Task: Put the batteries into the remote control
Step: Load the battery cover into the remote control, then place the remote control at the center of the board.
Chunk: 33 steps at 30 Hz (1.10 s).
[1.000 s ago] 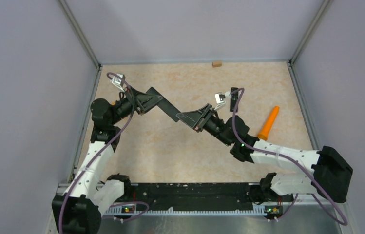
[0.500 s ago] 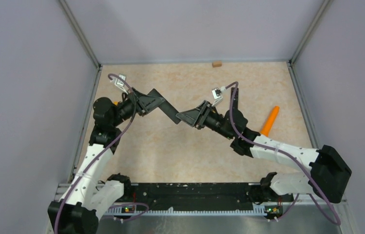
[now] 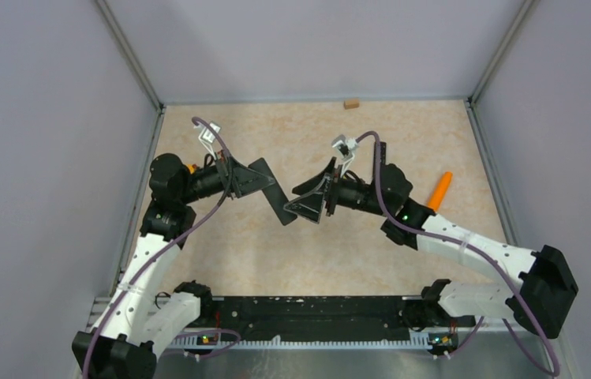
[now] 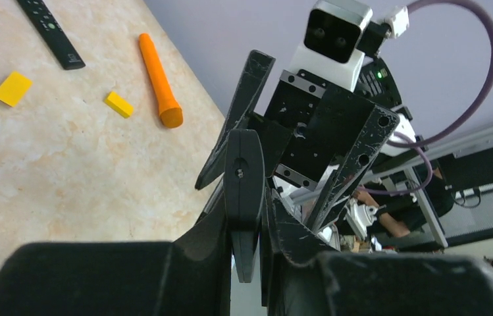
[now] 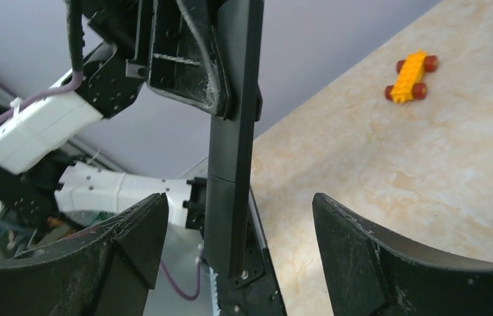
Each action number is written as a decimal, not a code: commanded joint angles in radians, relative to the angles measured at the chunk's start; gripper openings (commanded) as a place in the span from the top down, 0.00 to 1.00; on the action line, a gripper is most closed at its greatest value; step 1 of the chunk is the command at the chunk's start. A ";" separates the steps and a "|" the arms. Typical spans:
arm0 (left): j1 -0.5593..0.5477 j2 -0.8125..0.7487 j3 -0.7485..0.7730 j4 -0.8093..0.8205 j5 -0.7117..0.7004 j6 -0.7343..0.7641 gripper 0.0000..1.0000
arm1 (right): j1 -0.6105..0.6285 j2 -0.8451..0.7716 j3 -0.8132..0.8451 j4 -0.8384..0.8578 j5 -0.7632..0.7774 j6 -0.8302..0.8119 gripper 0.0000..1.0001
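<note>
The black remote control hangs above the table, with my left gripper shut on its upper part. In the left wrist view its narrow end sits clamped between my left gripper's fingers. My right gripper faces it from the right, jaws wide apart. In the right wrist view the remote stands upright between my right gripper's spread fingers, touching neither. The batteries are out of view.
A second black remote, an orange cone-shaped stick and two yellow blocks lie on the table. The same cone lies behind my right arm. A small brown block sits by the back wall. A yellow toy car rests on the table.
My right gripper has opened wide and let go of the remote. Both wrists have turned, and the remote now hangs steeper in my left gripper alone.
</note>
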 commanded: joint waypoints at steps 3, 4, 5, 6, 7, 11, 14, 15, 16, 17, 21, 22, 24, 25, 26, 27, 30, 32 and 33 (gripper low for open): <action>0.000 -0.029 0.016 0.082 0.124 0.047 1.00 | -0.001 0.089 0.110 -0.029 -0.219 -0.087 0.28; 0.000 -0.029 0.017 0.087 0.132 0.047 1.00 | -0.001 0.102 0.118 -0.024 -0.222 -0.081 0.31; -0.001 -0.029 0.016 0.087 0.137 0.048 1.00 | 0.000 0.117 0.124 -0.009 -0.229 -0.074 0.34; -0.001 -0.027 0.014 0.089 0.139 0.049 1.00 | -0.001 0.131 0.129 0.007 -0.232 -0.063 0.36; -0.001 -0.027 0.014 0.092 0.143 0.048 1.00 | -0.001 0.143 0.131 0.023 -0.231 -0.046 0.39; 0.000 -0.026 0.011 0.094 0.147 0.049 1.00 | 0.001 0.191 0.133 0.104 -0.237 0.012 0.57; -0.001 -0.028 0.009 0.088 0.140 0.055 1.00 | 0.001 0.215 0.122 0.165 -0.233 0.061 0.69; -0.001 -0.029 0.009 0.083 0.133 0.060 1.00 | 0.001 0.218 0.116 0.198 -0.232 0.075 0.73; -0.001 -0.031 0.010 0.073 0.125 0.069 1.00 | 0.001 0.220 0.111 0.221 -0.233 0.089 0.78; 0.000 -0.033 0.011 0.060 0.116 0.078 0.97 | 0.002 0.218 0.107 0.233 -0.230 0.099 0.85; 0.000 -0.042 0.022 -0.035 0.064 0.151 0.64 | 0.001 0.191 0.114 0.163 -0.159 0.068 1.00; 0.000 -0.045 0.029 -0.080 0.042 0.183 0.53 | 0.000 0.179 0.120 0.113 -0.121 0.043 1.00; 0.000 -0.053 0.048 -0.192 -0.029 0.256 0.24 | 0.000 0.154 0.137 -0.018 -0.029 -0.025 1.00; 0.000 -0.061 0.056 -0.239 -0.074 0.290 0.07 | -0.001 0.140 0.148 -0.090 0.033 -0.064 1.00; 0.000 -0.067 0.061 -0.278 -0.124 0.320 0.02 | 0.000 0.128 0.159 -0.168 0.098 -0.096 1.00; 0.000 -0.075 0.063 -0.312 -0.175 0.344 0.01 | 0.000 0.118 0.169 -0.240 0.174 -0.129 1.00; 0.000 -0.093 0.079 -0.426 -0.363 0.412 0.01 | -0.001 0.099 0.198 -0.451 0.447 -0.219 1.00; 0.000 -0.099 0.088 -0.490 -0.499 0.440 0.01 | -0.004 0.106 0.216 -0.603 0.632 -0.272 1.00; 0.000 -0.100 0.090 -0.511 -0.538 0.449 0.01 | -0.008 0.115 0.225 -0.655 0.718 -0.288 1.00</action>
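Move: My left hand still holds the remote control near its far end, its middle about 3 cm back of that hand's pads and 1 cm to their right. From my open right hand that middle lies some 5 cm left and 2 cm ahead, about level. On the table some 24 cm below that hand, a yellow block lies roughly 15 cm ahead and 14 cm right, and the second remote about 21 cm ahead and 26 cm right. I bring my right hand about 4 cm left and 2 cm back onto the near end of the remote, turning it some 15 degrees counter-clockwise, and pinch it shut while my left hand keeps its hold. My left fingers then spread wide and that hand drops 4 cm, going forward and left. My right hand carries the remote forward some 8 cm, down and right, turning clockwise with fingertips dipping. ##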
